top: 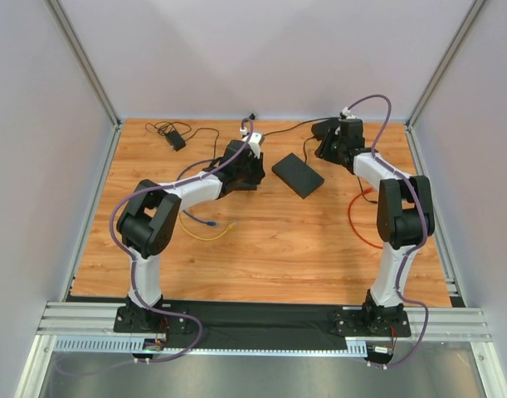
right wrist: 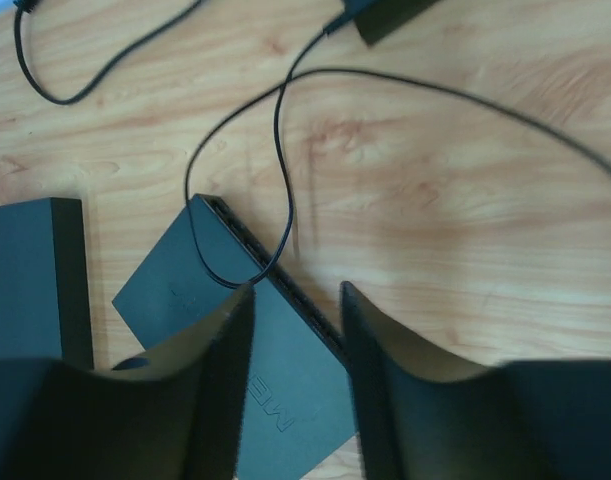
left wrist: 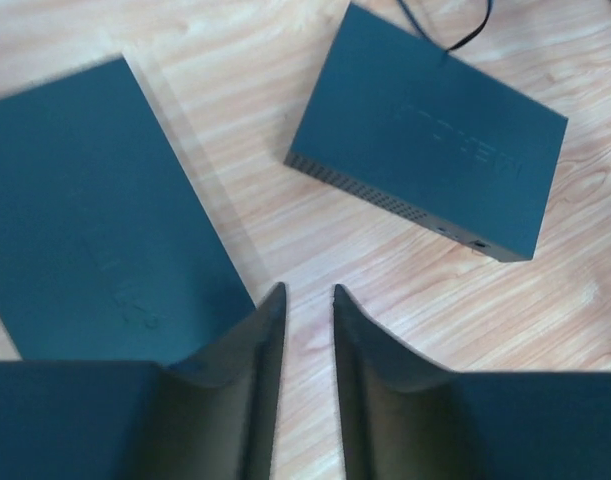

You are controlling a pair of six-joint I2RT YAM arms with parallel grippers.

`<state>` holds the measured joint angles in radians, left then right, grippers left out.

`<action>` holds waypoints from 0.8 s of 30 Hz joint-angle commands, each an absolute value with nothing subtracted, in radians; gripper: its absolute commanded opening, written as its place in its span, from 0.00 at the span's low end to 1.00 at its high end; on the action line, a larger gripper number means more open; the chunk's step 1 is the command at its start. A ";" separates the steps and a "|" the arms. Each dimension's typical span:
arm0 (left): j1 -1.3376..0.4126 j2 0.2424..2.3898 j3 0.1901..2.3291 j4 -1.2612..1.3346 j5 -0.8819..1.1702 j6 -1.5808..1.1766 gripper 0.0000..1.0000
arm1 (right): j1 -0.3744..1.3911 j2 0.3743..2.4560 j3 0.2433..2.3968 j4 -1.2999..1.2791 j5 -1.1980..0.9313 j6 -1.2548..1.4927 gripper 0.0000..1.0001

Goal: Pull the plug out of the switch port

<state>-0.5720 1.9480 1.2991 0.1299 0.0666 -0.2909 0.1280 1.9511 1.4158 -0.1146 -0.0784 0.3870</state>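
The switch (top: 298, 176) is a flat black box lying at the table's centre back. It also shows in the left wrist view (left wrist: 435, 130) and under the right fingers (right wrist: 170, 290). A thin black lead (right wrist: 280, 150) meets its rear edge (left wrist: 447, 48); the plug there is too small to make out. My left gripper (left wrist: 307, 290) hovers over bare wood left of the switch (top: 251, 172), its jaws narrowly apart with nothing between them. My right gripper (right wrist: 295, 287) hangs open above the switch's right edge (top: 329, 148), holding nothing.
A second black box (left wrist: 85, 220) lies just left of the left gripper. A yellow cable and a blue one lie loose near the left arm. A red cable (top: 359, 225) curls by the right arm. A black adapter (top: 177, 139) sits at the back left.
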 commanded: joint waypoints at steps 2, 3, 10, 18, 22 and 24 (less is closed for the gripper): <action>-0.598 2.000 1.390 0.071 0.043 -0.348 0.18 | 0.114 1.994 1.456 -0.110 -0.206 0.396 0.33; -0.603 2.009 1.402 0.045 0.040 -0.350 0.15 | 0.115 2.000 1.465 -0.120 -0.207 0.403 0.28; -0.618 2.137 1.552 -0.070 0.051 -0.359 0.08 | 0.115 2.069 1.503 -0.178 -0.179 0.408 0.23; -0.626 2.229 1.666 -0.166 0.069 -0.371 0.08 | 0.114 2.126 1.545 -0.215 -0.189 0.403 0.23; -0.627 2.264 1.721 -0.190 0.089 -0.368 0.10 | 0.114 2.143 1.554 -0.233 -0.198 0.402 0.23; -0.627 2.281 1.750 -0.228 0.101 -0.361 0.12 | 0.114 2.145 1.549 -0.247 -0.202 0.410 0.23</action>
<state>-0.6216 2.2665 1.6840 -0.1699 0.0727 -0.3542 0.1154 2.1387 1.5131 -0.2180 -0.1810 0.4038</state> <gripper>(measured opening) 0.113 0.229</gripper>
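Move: The switch is what both hands go for. Its middle lies about 12 cm to the left hand's right, 4 cm ahead and 8 cm below; the black router is about 5 cm ahead and 5 cm left of that hand. From the right hand the switch sits some 7 cm left, 4 cm back and 8 cm down, with the power cable's loop about 4 cm left and 1 cm ahead, and the power adapter roughly 12 cm ahead and 2 cm right. Down and to its right goes the left hand, sinking about 7 cm and shifting some 5 cm, away from the router towards the switch's long side, fingers closing almost shut and tipping down. The right hand drops about 7 cm nearly straight towards the ported edge, tipping some 10 degrees further down and narrowing its fingers to a small gap. The left touches nothing; contact on the right can't be seen. ##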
